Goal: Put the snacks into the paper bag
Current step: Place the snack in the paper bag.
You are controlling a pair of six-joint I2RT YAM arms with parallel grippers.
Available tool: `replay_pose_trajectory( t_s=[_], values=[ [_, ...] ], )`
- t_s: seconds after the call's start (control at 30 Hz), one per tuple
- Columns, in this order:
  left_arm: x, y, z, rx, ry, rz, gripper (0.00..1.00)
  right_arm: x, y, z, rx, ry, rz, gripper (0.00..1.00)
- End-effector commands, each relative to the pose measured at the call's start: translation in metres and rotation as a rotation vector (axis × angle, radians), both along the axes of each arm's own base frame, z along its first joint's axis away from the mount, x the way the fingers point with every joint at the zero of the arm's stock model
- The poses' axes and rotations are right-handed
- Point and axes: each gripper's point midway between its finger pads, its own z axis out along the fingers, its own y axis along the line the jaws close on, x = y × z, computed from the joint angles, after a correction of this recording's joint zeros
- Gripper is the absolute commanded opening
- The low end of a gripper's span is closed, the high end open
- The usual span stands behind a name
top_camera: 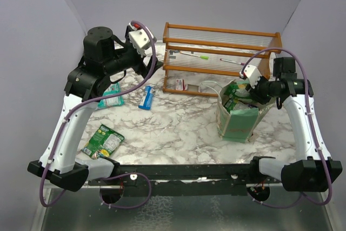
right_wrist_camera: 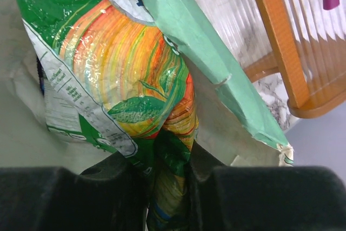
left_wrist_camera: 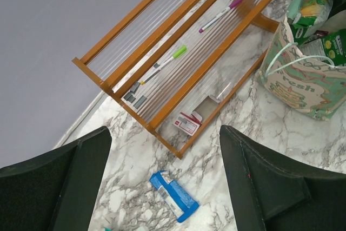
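The pale-green paper bag (top_camera: 238,123) (left_wrist_camera: 303,82) stands upright at the right of the marble table. My right gripper (top_camera: 247,89) (right_wrist_camera: 170,187) is at the bag's mouth, shut on a green-and-yellow snack packet (right_wrist_camera: 130,79) that hangs against the bag's cream inner wall (right_wrist_camera: 216,128). My left gripper (top_camera: 155,66) (left_wrist_camera: 165,139) hovers open and holds nothing, above the blue bar wrapper (top_camera: 146,97) (left_wrist_camera: 174,196). A teal packet (top_camera: 112,97) lies partly under the left arm. Another green-and-yellow packet (top_camera: 104,140) lies near the front left. A small red-pink packet (top_camera: 180,85) (left_wrist_camera: 187,123) lies under the rack.
A brown wooden slatted rack (top_camera: 221,32) (left_wrist_camera: 219,52) stands at the back, just behind the bag. A green-tipped pen (top_camera: 195,55) (left_wrist_camera: 165,62) and a purple-tipped pen (top_camera: 231,61) (left_wrist_camera: 220,13) lie on it. Grey walls close in the table on three sides.
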Motion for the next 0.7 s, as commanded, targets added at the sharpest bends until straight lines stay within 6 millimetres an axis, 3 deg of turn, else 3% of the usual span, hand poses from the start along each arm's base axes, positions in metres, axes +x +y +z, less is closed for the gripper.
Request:
replay_pose_trajectory(
  t_s=[0.0,0.33,0.67],
  values=[
    [-0.008,0.005,0.005,-0.004,-0.021,-0.003,0.84,0.015,-0.013,0.016,-0.065,-0.085,-0.043,0.24],
    [-0.006,0.008,-0.001,-0.001,-0.009,0.008,0.85,0.014,-0.006,0.017,-0.030,-0.062,-0.033,0.41],
    [0.002,0.017,-0.017,0.005,0.028,0.049,0.85,0.009,0.008,0.034,0.048,-0.064,-0.026,0.58]
  ],
)
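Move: The paper bag's middle lies about 10 cm below the right hand, some 5 cm to its left and 2 cm back, with the pinched green-and-orange snack already in its mouth. A green pouch already inside is roughly 7 cm left of the hand, 2 cm back and 11 cm down; the wooden rack's middle is about 22 cm ahead and 12 cm left. From the idle left hand the paper bag is some 37 cm right, 4 cm back. Opening its fingers from nearly shut to about half wide, the right hand lets go of the green-and-orange snack inside the paper bag's mouth. It all but stays in place, shifting right by just under 1 cm, then easing up a little over 1 cm and slightly forward, away from the snack, the wrist barely turning. ##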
